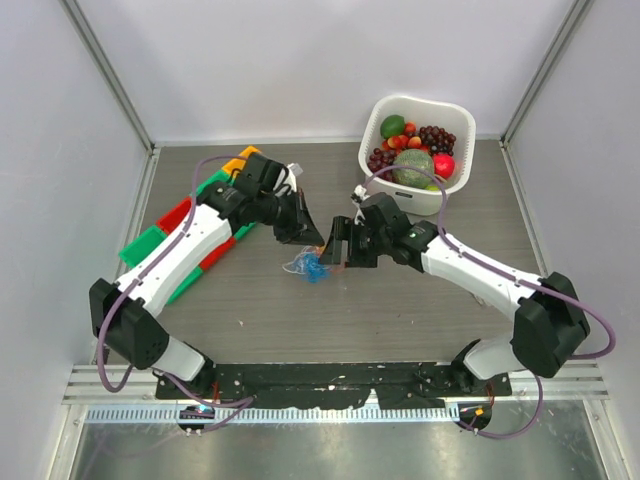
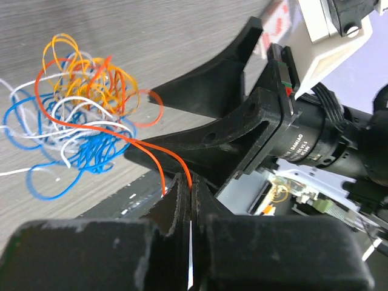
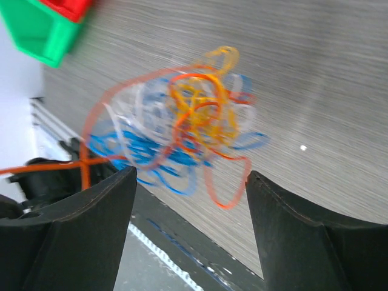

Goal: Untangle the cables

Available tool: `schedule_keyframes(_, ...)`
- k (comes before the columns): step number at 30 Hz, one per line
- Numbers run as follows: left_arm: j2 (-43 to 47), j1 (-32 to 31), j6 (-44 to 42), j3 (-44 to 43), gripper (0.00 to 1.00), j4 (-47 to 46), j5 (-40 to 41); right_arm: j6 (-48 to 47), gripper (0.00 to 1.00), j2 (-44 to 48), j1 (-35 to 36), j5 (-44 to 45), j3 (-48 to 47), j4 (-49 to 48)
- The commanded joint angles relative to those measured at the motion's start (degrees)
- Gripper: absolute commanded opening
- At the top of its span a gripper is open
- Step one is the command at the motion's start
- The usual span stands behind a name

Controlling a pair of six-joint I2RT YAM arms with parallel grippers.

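Note:
The cables (image 1: 308, 265) are a loose bunch of thin blue, white, yellow-orange and red loops hanging above the grey table between both grippers. In the left wrist view the bunch (image 2: 85, 115) sits up and to the left, and one red strand (image 2: 154, 148) runs from it into my left gripper (image 2: 191, 189), whose jaws are shut on that strand. My right gripper (image 3: 191, 176) stands open just short of the bunch (image 3: 182, 127), with only a dangling red loop between its fingertips. From above, the left gripper (image 1: 305, 237) and right gripper (image 1: 338, 247) nearly face each other.
A white basket (image 1: 372, 130) of fruit stands at the back right, close behind the right arm. Green and red bins (image 1: 165, 240) lie under the left arm on the left. The right gripper's black fingers (image 2: 209, 91) fill the middle of the left wrist view.

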State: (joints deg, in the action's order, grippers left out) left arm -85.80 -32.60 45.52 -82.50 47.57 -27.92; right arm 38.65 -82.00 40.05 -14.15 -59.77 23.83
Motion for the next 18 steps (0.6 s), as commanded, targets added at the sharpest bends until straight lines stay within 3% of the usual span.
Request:
schedule_keyframes(1, 3.62, -0.36, 5.72, -2.84, 0.00, -3.35, -6.17, 5.98, 0.78, 4.03, 0.02, -6.05, 2.10, -14.59)
schedule_keyframes(7, 5.99, -1.06, 12.48, -3.37, 0.00, -10.12, -9.25, 9.07, 0.78, 6.50, -0.06, -3.79, 5.01, -22.78)
schedule_keyframes(11, 5.73, -2.38, 18.02, -6.43, 0.00, -15.22, -11.54, 10.39, 0.78, 4.66, -0.15, 2.63, 5.62, -19.88)
schedule_keyframes(18, 4.33, -4.14, 20.84, -18.20, 0.00, -13.92, -9.70, 6.97, 0.73, -3.25, -2.43, 5.80, 5.62, -12.52)
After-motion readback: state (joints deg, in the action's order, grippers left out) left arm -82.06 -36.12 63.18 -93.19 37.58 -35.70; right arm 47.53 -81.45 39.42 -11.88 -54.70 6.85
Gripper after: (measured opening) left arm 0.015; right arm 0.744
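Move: Between and beneath the two grippers is the cable bundle, roughly 14 cm below the left hand, 3 cm to its left and 2 cm ahead; the left fingers already pinch an orange strand of it. From the open right hand the bundle is about 5 cm left, 1 cm ahead and 6 cm below. The white fruit basket stands some 22 cm ahead and 17 cm right of the right hand, the near red bin 27 cm left and 5 cm ahead. Drawing the pinched orange strand upward, the left hand climbs about 14 cm and drifts some 4 cm right, its shut fingers swinging up about 20 degrees to point flatter. The right hand, fingers staying open, follows the bundle up by 5 cm and a little left, tilting flatter, then goes forward and sinks back about 3 cm beside the cables. ##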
